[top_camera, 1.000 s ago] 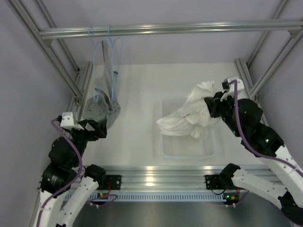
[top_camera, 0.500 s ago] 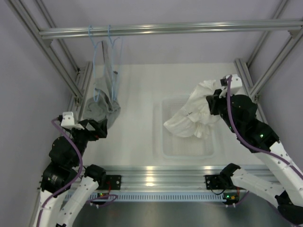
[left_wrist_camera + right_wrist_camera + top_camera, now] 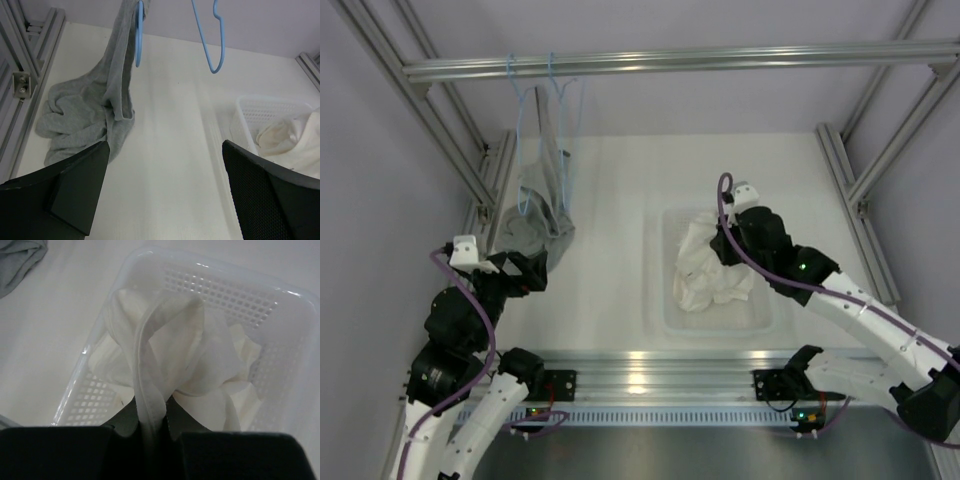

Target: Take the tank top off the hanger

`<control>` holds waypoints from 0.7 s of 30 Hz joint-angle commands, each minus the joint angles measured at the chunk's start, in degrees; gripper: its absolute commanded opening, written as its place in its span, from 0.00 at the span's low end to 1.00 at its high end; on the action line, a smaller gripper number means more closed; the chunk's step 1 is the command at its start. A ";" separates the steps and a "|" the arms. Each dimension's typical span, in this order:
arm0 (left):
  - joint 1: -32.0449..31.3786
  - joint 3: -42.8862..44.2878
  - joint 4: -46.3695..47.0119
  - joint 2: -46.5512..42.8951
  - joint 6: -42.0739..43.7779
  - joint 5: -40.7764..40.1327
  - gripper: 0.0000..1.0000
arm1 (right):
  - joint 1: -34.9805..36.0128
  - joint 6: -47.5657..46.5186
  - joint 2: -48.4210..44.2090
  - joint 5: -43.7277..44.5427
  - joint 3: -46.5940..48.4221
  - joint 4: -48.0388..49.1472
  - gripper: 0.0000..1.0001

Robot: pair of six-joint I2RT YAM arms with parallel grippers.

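Observation:
The white tank top (image 3: 705, 272) is bunched in the clear plastic basket (image 3: 665, 322); it also shows in the right wrist view (image 3: 170, 355) and the left wrist view (image 3: 295, 145). My right gripper (image 3: 718, 243) is shut on a fold of it above the basket; in the right wrist view the gripper (image 3: 150, 422) pinches a strap. Two light-blue hangers hang from the top rail: one bare (image 3: 569, 110), (image 3: 212, 40), one (image 3: 523, 130), (image 3: 139, 35) with the grey garment. My left gripper (image 3: 533, 270) is open and empty, near the grey garment.
The grey garment (image 3: 532, 228) hangs from the left hanger and pools on the table by the left frame post (image 3: 492, 190); it also shows in the left wrist view (image 3: 82, 120). An aluminium rail (image 3: 670, 62) crosses overhead.
My right gripper has swung left and down from the back right, carrying the tank top, which now lies bunched in the basket. The left arm has not moved.

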 commanded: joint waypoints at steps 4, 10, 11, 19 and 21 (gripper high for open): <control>0.00 -0.54 3.16 0.96 -0.03 0.51 0.99 | 4.53 4.37 2.73 3.60 0.01 10.65 0.00; 0.00 -0.54 3.16 0.69 0.05 0.68 0.99 | -0.38 5.78 4.93 5.47 -4.55 11.00 0.00; 0.00 -0.37 3.07 0.78 -0.03 0.59 0.99 | -0.83 5.69 5.02 5.37 -5.26 11.26 0.00; 0.00 0.51 1.14 4.38 -1.18 -5.99 0.99 | -3.82 3.85 14.15 -6.22 -4.91 10.83 0.23; 0.18 0.77 0.61 6.31 -1.26 -6.87 0.99 | -4.08 3.24 14.07 -6.84 -4.91 10.57 0.49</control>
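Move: The white tank top hangs from my shut right fingers, its lower folds already in the basket. The basket's middle is about 17 cm below this hand, 4 cm ahead and 2 cm right; its left rim lies some 10 cm left and 4 cm ahead. From my open left hand the grey garment's heap is about 20 cm ahead, 6 cm left and 25 cm down, the right blue hanger roughly 16 cm ahead, 3 cm right and 8 cm up, the basket 12 cm ahead and 35 cm right. I swing my right hand a couple of centimetres left and back again, then sink it about 9 cm into the basket, edging 2 cm forward, fingertips tipping down some 10 degrees. Near the bottom my fingers part to about a third open around the bunched cloth. At the end my left hand, still open, starts out a centimetre or so forward and down towards the grey garment. ##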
